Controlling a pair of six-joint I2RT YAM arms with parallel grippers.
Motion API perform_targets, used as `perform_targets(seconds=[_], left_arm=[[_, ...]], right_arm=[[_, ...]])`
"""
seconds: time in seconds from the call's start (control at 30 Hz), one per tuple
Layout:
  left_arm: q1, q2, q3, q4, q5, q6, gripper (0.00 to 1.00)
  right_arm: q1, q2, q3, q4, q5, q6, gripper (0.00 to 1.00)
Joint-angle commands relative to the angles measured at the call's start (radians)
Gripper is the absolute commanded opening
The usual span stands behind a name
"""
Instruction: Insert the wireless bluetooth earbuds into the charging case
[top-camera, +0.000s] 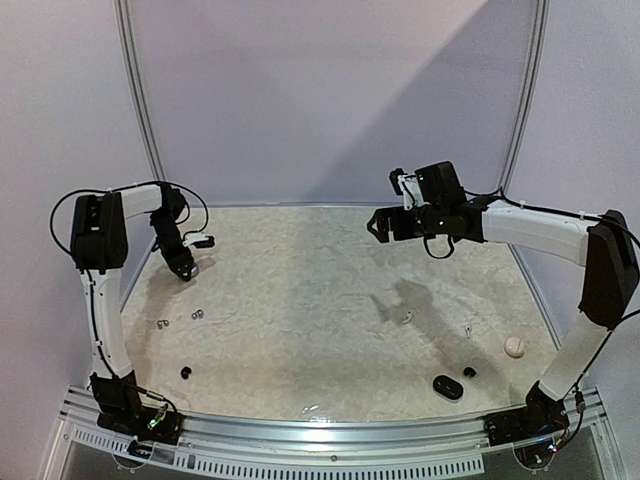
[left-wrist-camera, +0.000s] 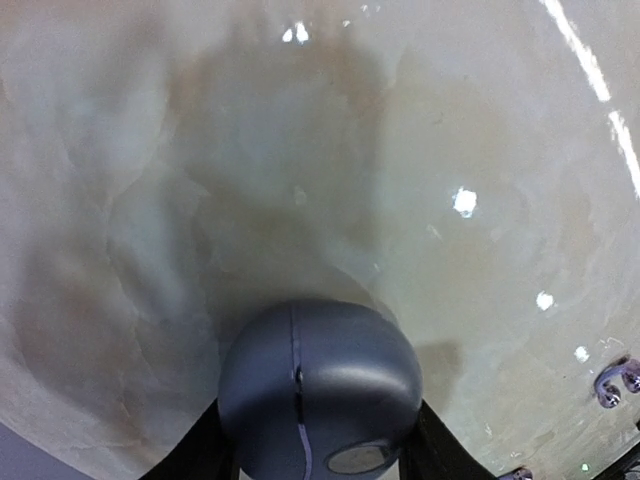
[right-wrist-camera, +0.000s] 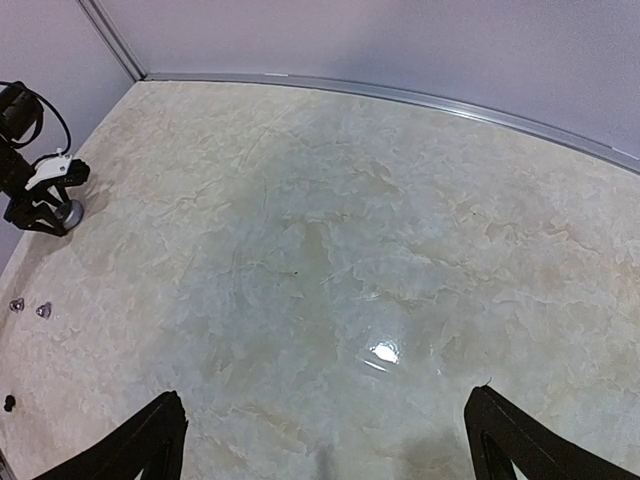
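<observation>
A dark grey, rounded charging case (left-wrist-camera: 320, 375) rests on the table at the far left, its lid seam closed. My left gripper (left-wrist-camera: 320, 425) (top-camera: 185, 266) is shut on it, one black finger (left-wrist-camera: 205, 445) pressed against each side. Two greyish earbuds (top-camera: 160, 323) (top-camera: 197, 313) lie just nearer than that gripper, and one of them (left-wrist-camera: 615, 380) shows in the left wrist view. A black earbud (top-camera: 186, 373) lies near the front left. A white earbud (top-camera: 406, 318) lies right of centre. My right gripper (top-camera: 378, 225) (right-wrist-camera: 325, 425) hangs open and empty above the far middle.
A black case (top-camera: 447, 386) with a black earbud (top-camera: 469, 372) beside it sits at the front right. A white round case (top-camera: 514, 346) lies further right. The table's metal rail (top-camera: 320, 430) runs along the near edge; the walls (top-camera: 320, 100) close the back.
</observation>
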Motion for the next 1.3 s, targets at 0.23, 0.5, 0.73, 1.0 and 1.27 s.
perform_targets(seconds=[0.23,0.5,0.73,1.0,1.27], left_arm=[[-0.256,-0.320,0.038,0.060,0.109,0.140,0.22],[-0.389,-0.336,0.336,0.009,0.268,0.216,0.21],[-0.493,-0.304,0.400,0.066,0.243,0.264,0.21],[-0.570,-0.288,0.364,0.146,0.111,0.267,0.21],[-0.608,-0.292,0.338,0.165,0.054,0.284,0.21]], right_arm=[[0.018,0.017,0.149,-0.013,-0.028,0.164,0.97],[0.097,0.145,0.318,0.024,-0.139,0.354,0.88],[0.124,0.212,0.399,0.107,-0.217,0.437,0.77],[0.136,0.261,0.441,0.202,-0.248,0.487,0.73],[0.139,0.368,0.512,0.284,-0.323,0.543,0.69]])
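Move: The charging case is already pinched in the left fingers at the table. The open right gripper it is taken to hangs about 53 cm to the right, level fore and aft and some 18 cm higher. From the left hand, one silvery earbud pair lies about 12 cm back and 6 cm right, the other 15 cm back and 2 cm left. From the right hand, the case is 53 cm left, level fore and aft and 18 cm lower. Still pinching the charging case, the left hand lifts it off the table and swings it right and up, roughly 30 cm each way, levelling its fingers and turning clockwise about 45 degrees. The right hand rises, then sweeps left about 16 cm towards the case, rolling some 35 degrees left side up as its wide-open fingers partly close; whether they touch it can't be seen. ##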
